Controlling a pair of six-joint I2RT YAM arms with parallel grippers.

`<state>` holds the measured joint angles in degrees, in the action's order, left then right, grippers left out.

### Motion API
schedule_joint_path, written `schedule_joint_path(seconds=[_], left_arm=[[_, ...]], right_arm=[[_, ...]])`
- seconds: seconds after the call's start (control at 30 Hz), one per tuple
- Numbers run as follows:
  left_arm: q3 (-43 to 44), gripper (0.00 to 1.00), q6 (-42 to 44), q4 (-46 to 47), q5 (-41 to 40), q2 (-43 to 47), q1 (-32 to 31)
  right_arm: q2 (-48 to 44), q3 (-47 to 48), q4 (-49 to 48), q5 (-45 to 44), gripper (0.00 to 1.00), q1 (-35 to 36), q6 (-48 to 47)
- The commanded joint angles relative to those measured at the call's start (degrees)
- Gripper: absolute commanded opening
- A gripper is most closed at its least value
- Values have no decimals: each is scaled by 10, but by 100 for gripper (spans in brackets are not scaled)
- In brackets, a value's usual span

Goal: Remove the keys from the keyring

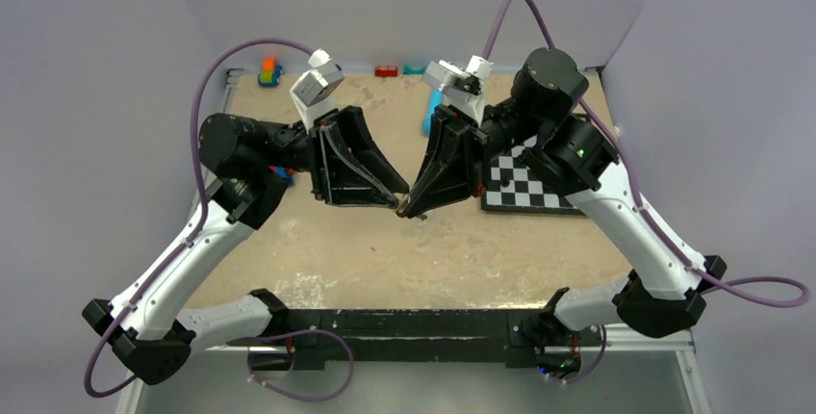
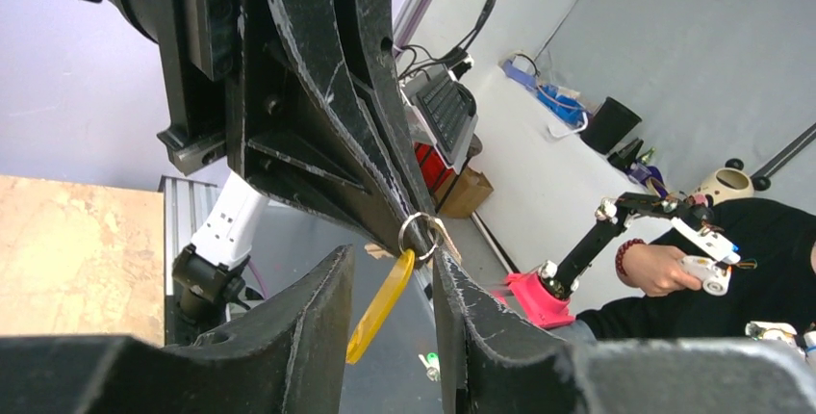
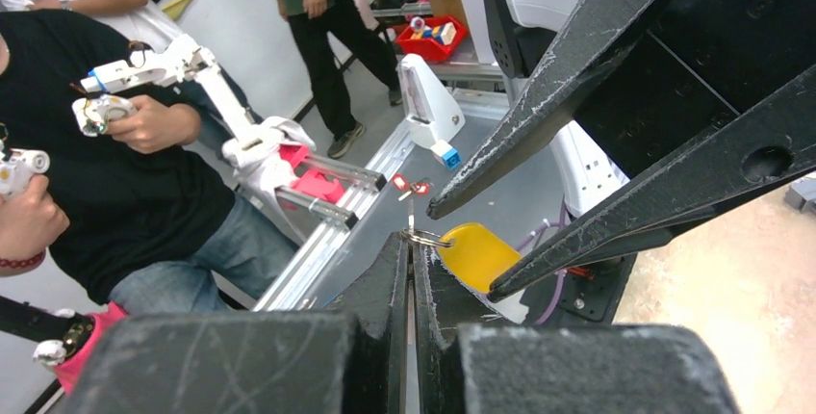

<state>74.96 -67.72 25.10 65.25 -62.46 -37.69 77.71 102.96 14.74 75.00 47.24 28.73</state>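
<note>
Both grippers meet above the table's middle. My right gripper point(image 1: 415, 207) is shut on the thin silver keyring point(image 3: 420, 236), pinched at its fingertips point(image 3: 408, 242). The yellow key head point(image 3: 473, 254) hangs from the ring beside them. A short silver blade point(image 3: 411, 216) sticks up from the ring. In the left wrist view the keyring point(image 2: 420, 234) sits under the right gripper's tips, and the yellow key head point(image 2: 379, 306) hangs down between my left gripper's point(image 2: 390, 258) fingers. The left gripper point(image 1: 395, 199) is open around the key, and its fingers point(image 3: 674, 193) straddle the yellow head without gripping it.
A black-and-white checkerboard point(image 1: 524, 189) lies at the right under the right arm. A light-blue cylinder point(image 1: 429, 112) stands at the back, with toy blocks point(image 1: 269, 72) at the far left corner and a red piece point(image 1: 386, 71) on the far edge. People stand beyond the table.
</note>
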Motion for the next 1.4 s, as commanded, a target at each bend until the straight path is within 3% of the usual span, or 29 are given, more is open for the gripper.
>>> schedule_joint_path(seconds=[0.0, 0.3, 0.4, 0.53, 0.8, 1.03, 1.37], left_arm=[[-6, 40, 10, 3, 15, 16, -3], [-14, 30, -46, 84, 12, 8, -3], [-13, 22, -69, 121, 6, -2, -4], [-10, 2, -63, 117, 0, -1, -5], [15, 0, 121, -122, -41, 59, -5], [42, 0, 227, -276, -135, 109, -5], [50, 0, 286, -361, -210, 137, -5]], right_arm=[[1, 26, 16, 11, 0, 2, -21], [3, 22, 25, 1, 0, 3, -27], [8, 20, 24, -4, 0, 2, -27], [7, 20, 30, -8, 0, 2, -31], [2, 48, 139, -50, 0, 2, -104], [-10, 85, 291, -172, 0, 0, -176], [-47, 85, 327, -246, 0, 0, -172]])
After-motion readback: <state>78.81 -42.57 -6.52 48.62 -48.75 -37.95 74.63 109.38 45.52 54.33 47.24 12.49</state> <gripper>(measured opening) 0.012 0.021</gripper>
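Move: At the tips of the right fingers, the keyring stands about 2 cm to the left hand's right and 1 cm nearer the base, level with it. The yellow tag hangs from the keyring between the open left fingers, about 1 cm below the left hand. From the right hand, the keyring lies about 2 cm left and 1 cm back; the key pokes out some 2 cm to that hand's right, 1 cm back and 2 cm below. Closing fully while it draws back barely 1 cm, the left gripper then swings off to the left by about 4 cm, away from the keyring, rising slightly and turning some 20 degrees counter-clockwise. The right hand keeps its pinch, dips and reaches forward about 3 cm each, and turns some 20 degrees clockwise with its fingertips tipping down. ##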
